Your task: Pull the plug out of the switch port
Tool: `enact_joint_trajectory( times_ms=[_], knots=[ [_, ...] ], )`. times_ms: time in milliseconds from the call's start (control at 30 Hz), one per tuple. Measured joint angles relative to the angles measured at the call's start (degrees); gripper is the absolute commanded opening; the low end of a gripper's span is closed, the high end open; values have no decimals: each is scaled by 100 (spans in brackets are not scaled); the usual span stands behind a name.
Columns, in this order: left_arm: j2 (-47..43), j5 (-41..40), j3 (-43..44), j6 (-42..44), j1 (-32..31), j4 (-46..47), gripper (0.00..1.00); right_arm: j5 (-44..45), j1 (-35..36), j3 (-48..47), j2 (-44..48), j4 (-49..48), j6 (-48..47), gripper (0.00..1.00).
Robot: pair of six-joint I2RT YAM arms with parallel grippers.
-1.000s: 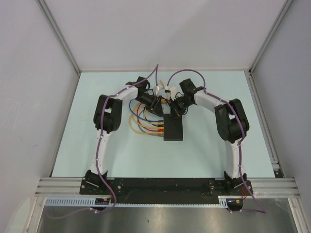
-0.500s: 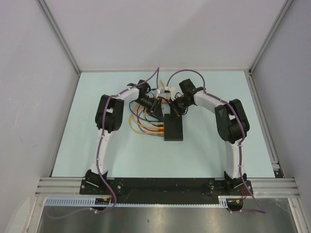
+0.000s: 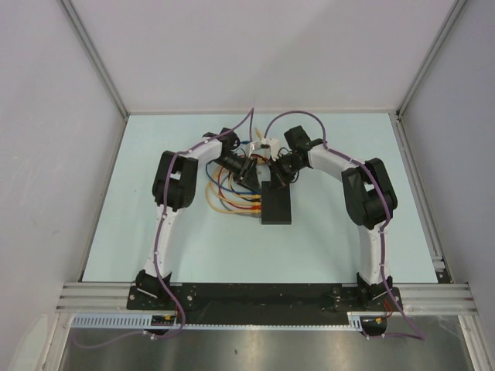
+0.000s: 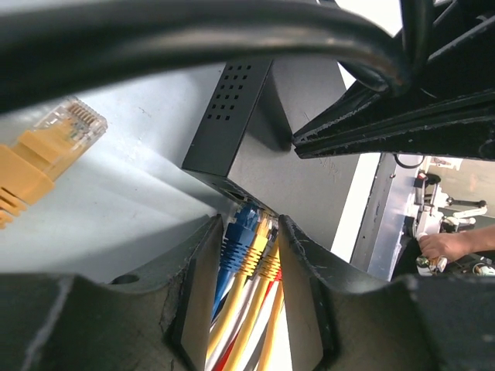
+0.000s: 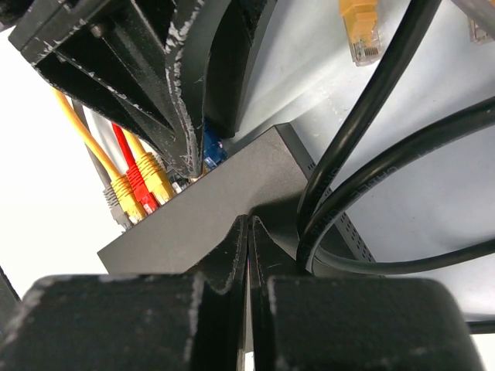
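Observation:
The switch (image 3: 276,205) is a flat black box on the pale table, with its ports facing left. In the left wrist view a blue plug (image 4: 241,232) and yellow plugs (image 4: 267,259) sit side by side in the ports of the switch (image 4: 286,154). My left gripper (image 4: 249,224) straddles this row, and its fingers (image 4: 199,270) are still open around the plugs. My right gripper (image 5: 249,220) is shut with nothing in it, tips resting on the top of the switch (image 5: 186,232). Red and yellow plugs (image 5: 143,185) show beyond it.
Blue, orange and yellow cables (image 3: 228,197) loop left of the switch. A loose orange plug (image 4: 54,143) lies on the table beside it. Thick black cable (image 5: 348,154) curls over the switch's far end. White camera mounts are fixed to both grippers.
The left gripper's fingers have drawn closer together around the plugs. The right gripper and the switch have stayed where they were.

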State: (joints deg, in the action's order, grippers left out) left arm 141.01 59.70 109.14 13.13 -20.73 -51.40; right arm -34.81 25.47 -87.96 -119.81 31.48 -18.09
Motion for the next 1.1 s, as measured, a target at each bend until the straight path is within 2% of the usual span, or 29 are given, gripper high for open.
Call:
enact_joint_trajectory(
  times_ms=[300, 533, 967, 1100],
  knots=[
    [87, -24, 94, 37, 0, -46, 32, 24, 22, 0, 2, -7, -2, 0],
    [140, -44, 157, -22, 0, -81, 30, 46, 33, 0, 4, -11, -2, 0],
    [153, 4, 210, 55, 0, -186, 0, 52, 37, 0, 4, -11, -2, 0],
    [232, 31, 348, 111, 2, -328, 0, 52, 37, 0, 4, -11, -2, 0]
  ],
)
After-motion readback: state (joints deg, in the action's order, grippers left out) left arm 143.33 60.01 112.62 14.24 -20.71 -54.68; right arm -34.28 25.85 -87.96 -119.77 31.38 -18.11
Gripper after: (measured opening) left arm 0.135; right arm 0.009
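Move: The blue plug, still in the switch's left side, lies right in front of the left hand's open fingertips: about 1 cm to their right, 1 cm lower, level fore and aft. A yellow plug sits beside it, 1 cm back from the hand and 1 cm right; the switch's middle is some 3 cm back, 5 cm right and 1 cm lower. From the right hand, resting on the switch, the blue plug is about 4 cm left and 2 cm lower. The left fingers close from nearly half open and pinch the blue plug just outside its port, after the hand sinks about half a centimetre around it; otherwise that hand stays in place. The right hand keeps still, its shut fingertips still resting on top of the switch. ##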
